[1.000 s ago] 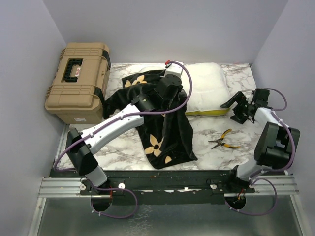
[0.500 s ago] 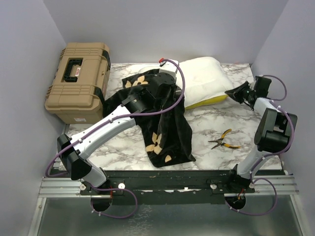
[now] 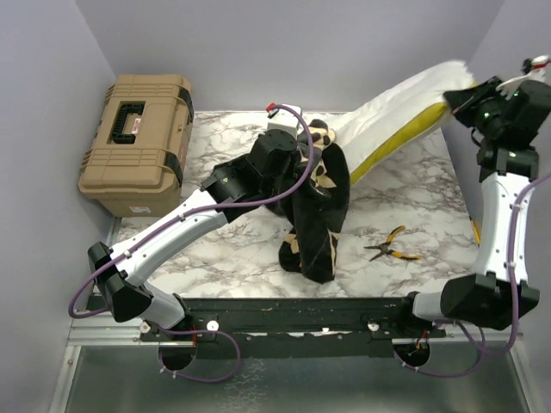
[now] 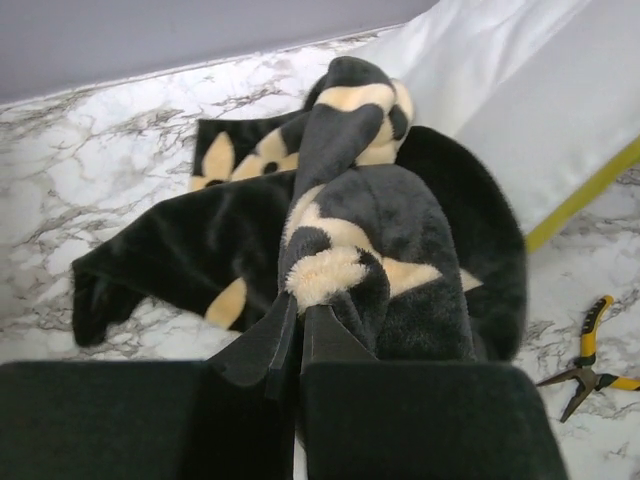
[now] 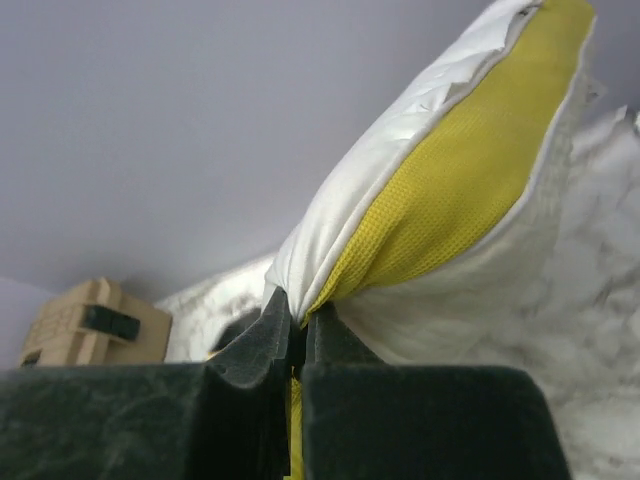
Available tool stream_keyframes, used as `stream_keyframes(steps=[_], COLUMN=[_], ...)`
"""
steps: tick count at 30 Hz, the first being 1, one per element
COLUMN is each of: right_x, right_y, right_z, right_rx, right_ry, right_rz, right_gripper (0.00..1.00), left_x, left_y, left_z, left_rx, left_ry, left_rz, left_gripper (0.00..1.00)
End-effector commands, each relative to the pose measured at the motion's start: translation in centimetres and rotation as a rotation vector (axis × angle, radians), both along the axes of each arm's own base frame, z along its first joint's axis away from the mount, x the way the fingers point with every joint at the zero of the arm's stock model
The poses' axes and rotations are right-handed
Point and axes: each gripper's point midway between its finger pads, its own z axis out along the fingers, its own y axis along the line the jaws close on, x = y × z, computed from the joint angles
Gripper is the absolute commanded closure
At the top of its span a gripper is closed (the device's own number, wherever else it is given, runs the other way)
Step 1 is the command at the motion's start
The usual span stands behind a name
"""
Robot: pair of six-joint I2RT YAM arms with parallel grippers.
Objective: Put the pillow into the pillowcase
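The pillow (image 3: 392,116), cream-white with a yellow edge band, slants up from the table's middle to the upper right. My right gripper (image 3: 461,96) is shut on its raised corner; the right wrist view shows white and yellow cloth (image 5: 440,200) pinched between the jaws of the right gripper (image 5: 303,322). The black pillowcase (image 3: 317,211) with tan flower prints is bunched and lifted at the centre, its lower end hanging to the table. My left gripper (image 3: 301,159) is shut on a fold of it; in the left wrist view the left gripper (image 4: 299,308) clamps plush fabric (image 4: 345,265).
A tan toolbox (image 3: 138,142) stands at the back left. Yellow-handled pliers (image 3: 392,243) lie on the marble table (image 3: 232,249) right of the pillowcase, also showing as pliers (image 4: 590,355) in the left wrist view. Grey walls enclose the table.
My right gripper closed on the pillow's corner and lifted it high to the right. The left gripper has raised the pillowcase, which now hangs bunched instead of lying spread.
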Motion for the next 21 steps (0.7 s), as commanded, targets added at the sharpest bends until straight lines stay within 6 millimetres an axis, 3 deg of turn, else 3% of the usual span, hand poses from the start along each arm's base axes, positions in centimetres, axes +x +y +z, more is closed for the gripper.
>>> stream_keyframes(steps=[1,6,11,13,17,21], right_x=[-4.4,-6.2,-7.8,-7.5,-6.3,-5.5], right_y=[-1.6,-0.8,0.9,2.0,3.4,4.2], right_z=[12.6,18.9,22.6,22.8,21.3,18.9], right_rx=[-0.175,-0.257,-0.274,-0.268,-0.246,-0.23], right_ry=[-0.264,-0.351,-0.457,-0.468,-0.437,-0.387], right_rz=[-0.143,-0.121,-0.061,0.005,0.122,0.194], right_gripper=[1.0,1.0,1.0,1.0,1.0,1.0], left_x=[0.0,0.2,-1.4,-2.7,-5.7,-7.0], left_y=[1.7,4.2,10.2,13.0,17.8,19.9], left_z=[0.5,2.6,9.1,12.3,18.3,21.7], left_rx=[0.013,0.013,-0.037,-0.067,-0.117,-0.064], left_ry=[-0.008,-0.052,-0.181,-0.233,-0.314,-0.333], left_rz=[0.075,0.188,0.356,0.403,0.436,0.434], left_gripper=[1.0,1.0,1.0,1.0,1.0,1.0])
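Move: The right hand already pinches the white pillow by its near right corner; the pillow's middle lies about 7 cm ahead, 10 cm left and 15 cm below. The pliers are some 22 cm back, 8 cm left and 38 cm below. The left hand already holds the bunched pillowcase, its middle about 3 cm ahead, straight below by 17 cm; from there the pillow is roughly 15 cm ahead, 24 cm right and 10 cm lower, the tan case 10 cm ahead, 42 cm left and 22 cm lower. Keeping its pinch on the pillow's corner, the right hand hauls quickly up some 20 cm and back about 7 cm, fingers tipping up, then eases slightly down and forward. The left hand keeps the pillowcase pinched, creeps left, then sweeps fast up and left, away from the pillow, about 18 cm up and 15 cm left, drawing back a little and turning counter-clockwise some 20 degrees while its fingers tip up. ##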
